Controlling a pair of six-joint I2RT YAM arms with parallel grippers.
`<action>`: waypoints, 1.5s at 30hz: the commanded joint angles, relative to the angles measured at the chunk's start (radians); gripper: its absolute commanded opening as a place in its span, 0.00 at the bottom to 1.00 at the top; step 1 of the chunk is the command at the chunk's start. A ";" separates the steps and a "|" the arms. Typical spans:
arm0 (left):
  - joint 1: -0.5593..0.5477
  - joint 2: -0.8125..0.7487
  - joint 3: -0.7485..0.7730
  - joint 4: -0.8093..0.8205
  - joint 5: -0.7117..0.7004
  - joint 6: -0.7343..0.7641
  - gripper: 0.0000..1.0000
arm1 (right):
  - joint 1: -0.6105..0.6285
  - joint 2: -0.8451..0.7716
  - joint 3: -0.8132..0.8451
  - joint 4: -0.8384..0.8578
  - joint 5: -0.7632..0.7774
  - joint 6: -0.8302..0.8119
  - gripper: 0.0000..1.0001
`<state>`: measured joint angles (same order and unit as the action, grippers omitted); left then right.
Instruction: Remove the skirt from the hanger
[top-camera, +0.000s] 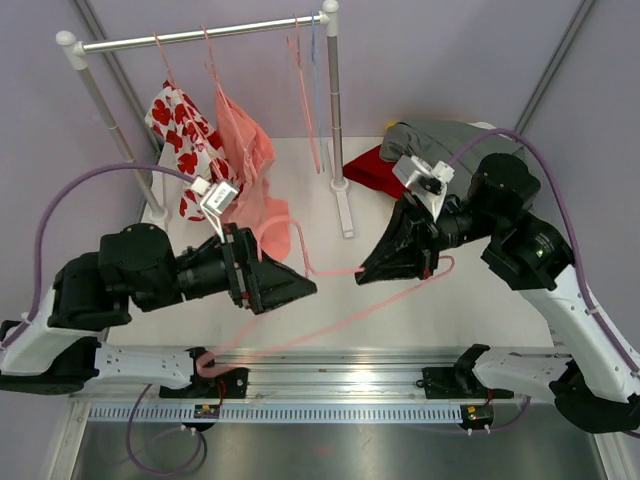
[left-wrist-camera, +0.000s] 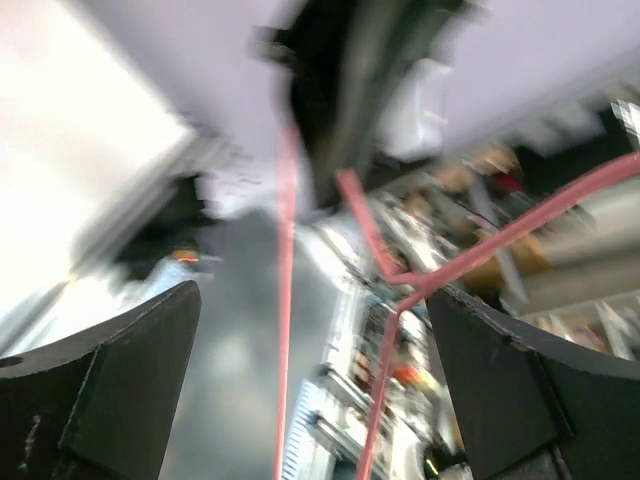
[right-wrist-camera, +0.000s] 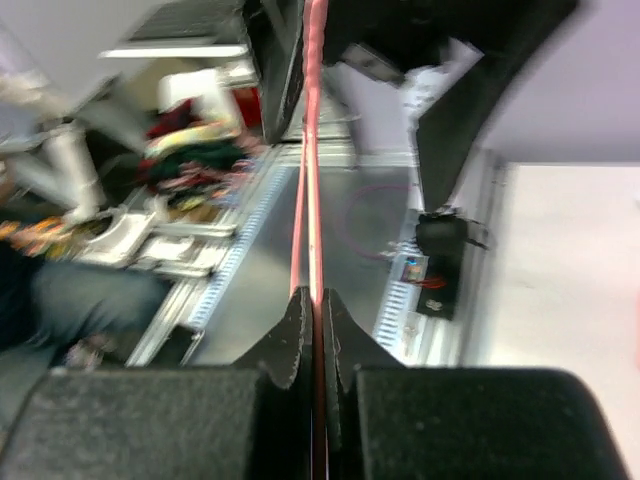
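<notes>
A bare pink wire hanger stretches between both arms above the table's near edge. My right gripper is shut on one of its wires, and the right wrist view shows the jaws pinching the pink wire. My left gripper is open. In the left wrist view two hanger wires pass between its spread fingers without touching them. The pink cloth behind the left gripper is the lower part of the pink garment hanging from the rack, off this hanger.
A clothes rack stands at the back with a red-hearts garment, a pink garment and spare hangers. A red cloth and a grey garment lie at the back right. A metal rail runs along the near edge.
</notes>
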<state>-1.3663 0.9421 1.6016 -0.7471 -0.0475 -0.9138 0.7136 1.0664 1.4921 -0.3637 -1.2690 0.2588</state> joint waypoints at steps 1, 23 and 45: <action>0.004 -0.006 0.163 -0.489 -0.409 0.026 0.99 | 0.004 0.067 0.155 -0.355 0.458 -0.187 0.00; 0.010 -0.083 0.253 -0.625 -1.135 0.246 0.99 | 0.010 0.632 1.024 -0.440 1.534 -0.265 0.00; 0.010 -0.166 -0.155 -0.471 -1.045 0.201 0.99 | 0.079 0.868 1.184 -0.230 1.519 -0.253 0.00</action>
<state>-1.3537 0.7918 1.4822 -1.2812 -1.1034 -0.6907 0.7551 1.8458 2.5584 -0.6205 0.2264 0.0471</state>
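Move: The right hand, holding the empty pink hanger, has its place on the rail near the right post about 40 cm ahead, 10 cm left and 25 cm above. The empty hangers already there hang some 40 cm ahead, 7 cm left and 15 cm up. The open left hand has the salmon skirt about 33 cm ahead, 15 cm left and 12 cm lower; the floral skirt is level with that skirt in reach, about 9 cm farther left and 7 cm higher. The right hand keeps its pinch on the empty pink hanger and carries it some 30 cm forward to the rail's right end, turning about 85 degrees clockwise, then rises a little and edges forward and left beside the other empty hangers. The left hand, already open, comes clear of the hanger, swinging left and forward towards the salmon skirt, turning some 55 degrees counter-clockwise, then sinks and eases slightly back right, fingers staying open. ##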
